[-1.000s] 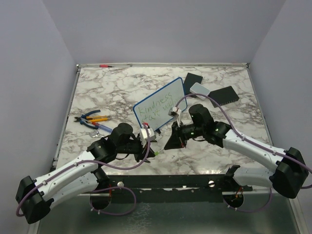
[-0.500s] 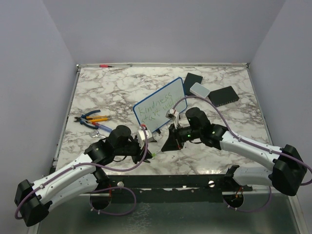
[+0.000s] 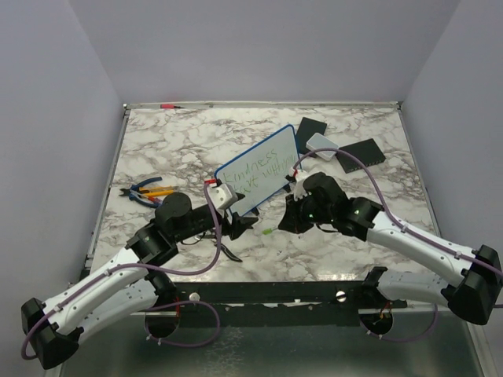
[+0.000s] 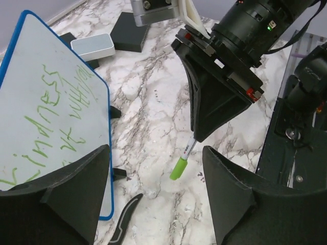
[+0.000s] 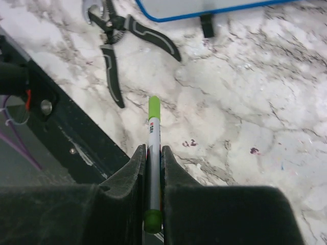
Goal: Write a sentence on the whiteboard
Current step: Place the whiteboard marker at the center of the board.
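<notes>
The whiteboard [image 3: 255, 169], blue-framed, lies at an angle in the middle of the marble table, with the green sentence [image 3: 257, 170] in two lines on it. In the left wrist view the whiteboard [image 4: 51, 117] fills the left side and the sentence [image 4: 56, 109] reads about "Kindness". My right gripper [image 3: 284, 222] is shut on a capped green marker [image 5: 153, 130] that points down at the table; the right gripper [image 5: 152, 150] pinches its white barrel. My left gripper [image 4: 156, 168] stands open by the board's near corner, the marker [image 4: 181, 163] just beyond its fingertips and untouched.
Black-handled pliers [image 5: 115, 46] lie near the front edge below the board. Blue and orange pliers [image 3: 149, 191] lie at the left. Two black pads [image 3: 312, 128] [image 3: 361, 151] and a grey box [image 3: 321, 143] sit behind the board. A red pen [image 3: 169, 105] lies on the far edge.
My left gripper has opened, letting go at the marker's tip, and drawn back left toward the board. My right gripper has lowered slightly toward the right with the marker.
</notes>
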{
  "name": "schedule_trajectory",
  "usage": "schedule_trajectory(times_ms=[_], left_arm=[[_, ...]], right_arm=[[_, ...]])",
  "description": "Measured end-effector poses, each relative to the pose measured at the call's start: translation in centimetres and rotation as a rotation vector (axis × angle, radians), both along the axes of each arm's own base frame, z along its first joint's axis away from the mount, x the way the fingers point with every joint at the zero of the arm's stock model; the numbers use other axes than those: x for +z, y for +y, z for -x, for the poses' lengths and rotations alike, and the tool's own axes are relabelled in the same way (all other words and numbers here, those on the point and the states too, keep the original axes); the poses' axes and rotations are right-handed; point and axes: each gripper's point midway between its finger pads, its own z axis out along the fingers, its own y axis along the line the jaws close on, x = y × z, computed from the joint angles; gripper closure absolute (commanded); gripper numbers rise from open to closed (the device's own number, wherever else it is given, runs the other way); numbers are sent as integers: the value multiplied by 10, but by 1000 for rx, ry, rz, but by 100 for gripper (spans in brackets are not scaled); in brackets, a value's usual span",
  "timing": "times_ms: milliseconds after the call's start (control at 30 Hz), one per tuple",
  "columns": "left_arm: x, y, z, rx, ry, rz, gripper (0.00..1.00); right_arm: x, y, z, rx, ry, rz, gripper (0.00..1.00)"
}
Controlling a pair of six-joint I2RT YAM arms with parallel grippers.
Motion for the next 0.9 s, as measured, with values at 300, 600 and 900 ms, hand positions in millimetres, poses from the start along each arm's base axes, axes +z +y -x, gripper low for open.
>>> schedule_trajectory(times_ms=[300, 600, 900], left_arm=[[-5, 24, -41, 227, 40, -11, 9], [17, 73, -91, 523, 94, 91, 2], [8, 126, -124, 781, 157, 99, 1]], right_arm=[[-60, -33, -7, -99, 128, 22, 94], [-77, -42, -31, -165, 183, -46, 48], [-76, -62, -58, -278, 136, -39, 12]])
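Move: The capped marker is already held in the right hand, cap pointing out to the left and down. The bare patch of table for it lies about 2 cm ahead, 2 cm right and 12 cm below that hand. The shears lie some 18 cm left and 1 cm ahead, and the board's middle about 20 cm ahead, 6 cm left and 2 cm below. From the empty left hand, the patch is level fore-and-aft, 12 cm right and 20 cm down. The right fingers keep the marker while lowering it about 7.5 cm and carrying it a little right, in front of the board, then spread and let it go, backing off forward and to the right above the table. Meanwhile the empty left hand swings forward and left past the board's left end, some 18 cm in all, turning about 45 degrees counter-clockwise and opening fully. ##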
